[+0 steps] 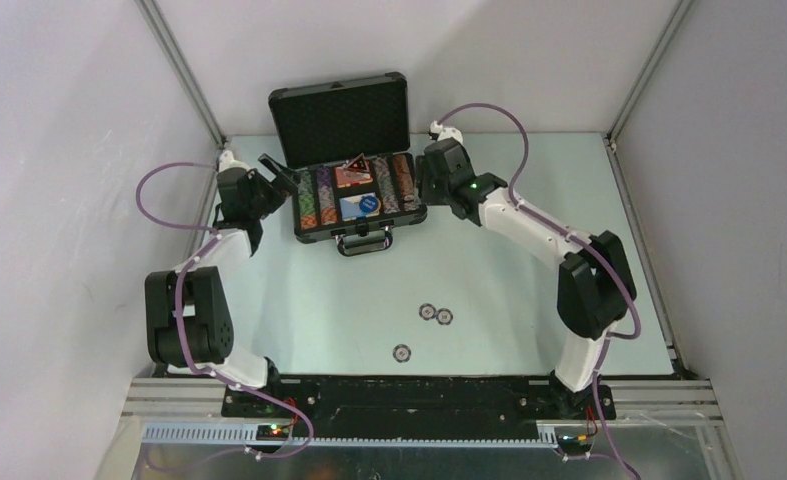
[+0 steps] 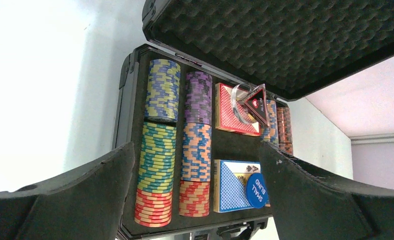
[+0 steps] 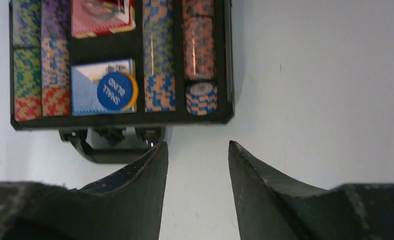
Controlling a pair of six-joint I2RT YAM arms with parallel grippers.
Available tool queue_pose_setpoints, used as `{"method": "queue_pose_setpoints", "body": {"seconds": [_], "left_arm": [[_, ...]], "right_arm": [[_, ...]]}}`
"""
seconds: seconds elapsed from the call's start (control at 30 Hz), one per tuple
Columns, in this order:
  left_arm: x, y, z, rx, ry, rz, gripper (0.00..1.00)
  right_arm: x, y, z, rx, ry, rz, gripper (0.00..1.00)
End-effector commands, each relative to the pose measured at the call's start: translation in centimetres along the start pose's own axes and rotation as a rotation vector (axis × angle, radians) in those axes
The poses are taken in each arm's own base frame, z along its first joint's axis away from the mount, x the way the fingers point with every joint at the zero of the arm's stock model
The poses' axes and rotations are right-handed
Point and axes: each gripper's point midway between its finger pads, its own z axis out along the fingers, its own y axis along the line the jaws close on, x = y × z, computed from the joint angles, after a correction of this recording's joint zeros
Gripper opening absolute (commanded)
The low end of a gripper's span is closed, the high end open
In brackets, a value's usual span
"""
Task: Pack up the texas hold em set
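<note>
The black briefcase (image 1: 298,222) of the texas hold em set lies open at the back of the table, its foam lid (image 1: 339,115) upright. Rows of multicoloured chips (image 2: 157,150) fill its slots. A dark triangular marker (image 2: 257,104) rests on the red card deck (image 2: 230,110). A blue round button (image 2: 257,190) lies on a blue deck (image 2: 232,185). My left gripper (image 2: 195,150) hangs open by the case's left side. My right gripper (image 3: 197,145) is open and empty by the case's right front corner, above bare table.
Three loose round chips lie on the table in front of the case: two close together (image 1: 428,312) (image 1: 445,317) and one nearer the arm bases (image 1: 401,352). The case handle (image 3: 109,150) points toward the arm bases. White walls close in three sides.
</note>
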Motion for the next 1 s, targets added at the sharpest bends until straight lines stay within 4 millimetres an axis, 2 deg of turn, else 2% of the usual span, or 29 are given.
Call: {"method": "queue_pose_setpoints", "body": {"seconds": [0.0,0.23,0.5,0.97], "left_arm": [[-1.5,-1.1,-0.3,0.039,-0.050,-0.009,0.98],[-1.3,-0.9,-0.1,0.042,-0.041,-0.013,0.98],[-1.2,-0.6,-0.1,0.039,-0.034,-0.025,0.98],[-1.1,-0.7,0.0,0.057,-0.025,-0.033,0.97]], "right_arm": [[0.3,1.7,2.9,-0.075,0.007,-0.023,0.51],[5.0,4.5,5.1,-0.176,0.022,-0.020,0.51],[7.6,7.4,7.3,-0.222,0.004,-0.030,0.57],[10.3,6.8,9.9,-0.111,0.051,-0.024,0.57]]}}
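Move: The right end of the case's handle lies about 9 cm to the right hand's left, some 4 cm back and 14 cm below. From the same hand, the blue-and-white chip stack in the case's near right corner is around 4 cm left, 1 cm ahead and 12 cm down, and the small blind button about 13 cm left, 1 cm ahead and 11 cm down. From the left hand that handle end is roughly 23 cm right, 7 cm back and 12 cm below. Down and to its left the right hand sweeps, dropping about 13 cm and crossing some 9 cm past the case's near right corner towards the right end of the handle; after a small nudge forward it eases back a few centimetres. It turns roughly 10 degrees counter-clockwise on the way and finishes by sinking nearly straight down. The fingers stay about half open and arrive close over the handle's end; contact can't be seen. ##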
